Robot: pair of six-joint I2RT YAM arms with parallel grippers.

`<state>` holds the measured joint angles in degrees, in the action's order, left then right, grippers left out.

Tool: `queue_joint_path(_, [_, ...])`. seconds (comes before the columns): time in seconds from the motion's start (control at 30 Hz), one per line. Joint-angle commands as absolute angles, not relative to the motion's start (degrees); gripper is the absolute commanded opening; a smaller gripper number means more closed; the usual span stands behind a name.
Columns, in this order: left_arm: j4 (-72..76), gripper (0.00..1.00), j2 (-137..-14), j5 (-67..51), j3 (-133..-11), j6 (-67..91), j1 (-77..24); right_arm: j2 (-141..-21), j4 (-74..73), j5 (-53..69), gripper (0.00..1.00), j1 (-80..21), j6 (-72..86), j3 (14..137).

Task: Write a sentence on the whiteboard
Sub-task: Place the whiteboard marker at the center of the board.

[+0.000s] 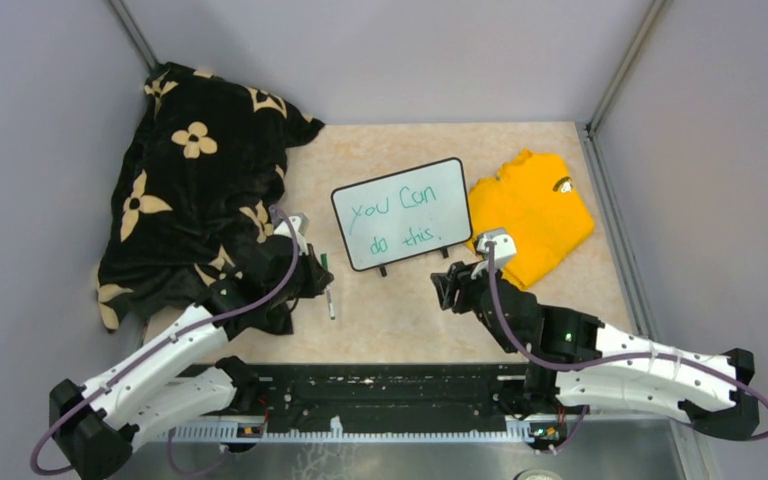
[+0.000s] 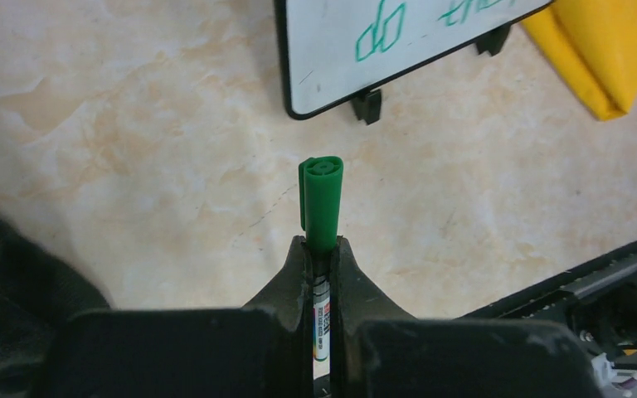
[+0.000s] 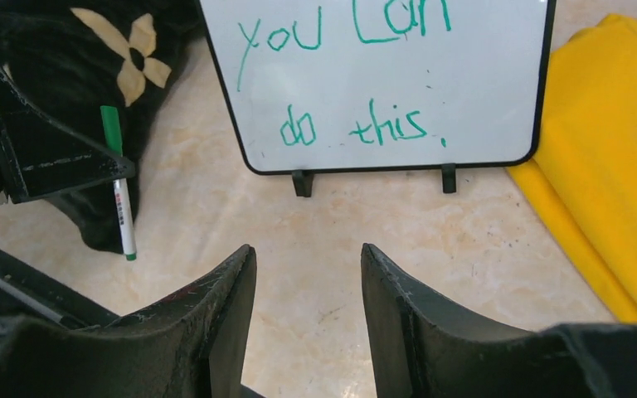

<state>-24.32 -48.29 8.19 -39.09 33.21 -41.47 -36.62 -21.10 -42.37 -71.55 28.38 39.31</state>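
The whiteboard [image 1: 400, 232] stands in the middle of the table on small black feet, with "you can do this." written on it in green. My left gripper [image 1: 317, 277] is left of the board, shut on a white marker [image 2: 323, 203] that has its green cap on. The cap end sticks out past the fingertips toward the board [image 2: 332, 50]. My right gripper [image 3: 308, 253] hovers just in front of the board [image 3: 473, 75], open, with nothing between its fingers. In the right wrist view the marker [image 3: 122, 211] hangs from the left gripper at the left.
A black blanket [image 1: 195, 170] with cream flowers is heaped at the far left, right beside the left arm. A folded yellow shirt [image 1: 535, 215] lies against the board's right side. Grey walls enclose the table. A black rail [image 1: 380, 390] runs along the near edge.
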Motion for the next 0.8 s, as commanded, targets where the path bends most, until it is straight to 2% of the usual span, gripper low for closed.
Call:
queue_joint_path(0.0, [-27.52, 0.0, -52.95, 11.86, -38.37, 34.84, -41.06, -37.81, -21.33, -45.78, 0.48, -70.82, 29.58, 38.97])
queue_joint_path(0.33, [-24.99, 0.0, -64.52, 9.9, -38.02, 35.27, -37.53, -40.88, -17.43, -44.69, 0.48, -69.43, 25.74, 38.49])
queue_joint_path(0.77, [-22.77, 0.0, -71.0, 5.63, -37.59, 33.77, -33.24, -41.99, -16.55, -45.7, 0.48, -69.08, 24.2, 38.45])
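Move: The left hand already holds the marker, over a bare patch of table some 15 cm below and about 2 cm ahead and 4 cm to its left. The whiteboard's middle lies about 23 cm ahead and 16 cm to this hand's right, roughly 14 cm lower; the dark blanket's middle is some 26 cm ahead and 29 cm to the left. From the empty right hand, that patch is about 3 cm ahead, 24 cm left and 22 cm below. The left hand keeps the marker pinched and lowers it nearly straight down by about 10.5 cm, drifting some 3 cm left, towards the bare table between the blanket and the whiteboard's near left corner, fast at first and then easing off, while its fingers tip some 20 degrees further downward. The right hand, empty with its fingers still half open, sinks only a couple of centimetres and edges forward about 1 cm, touching nothing. ##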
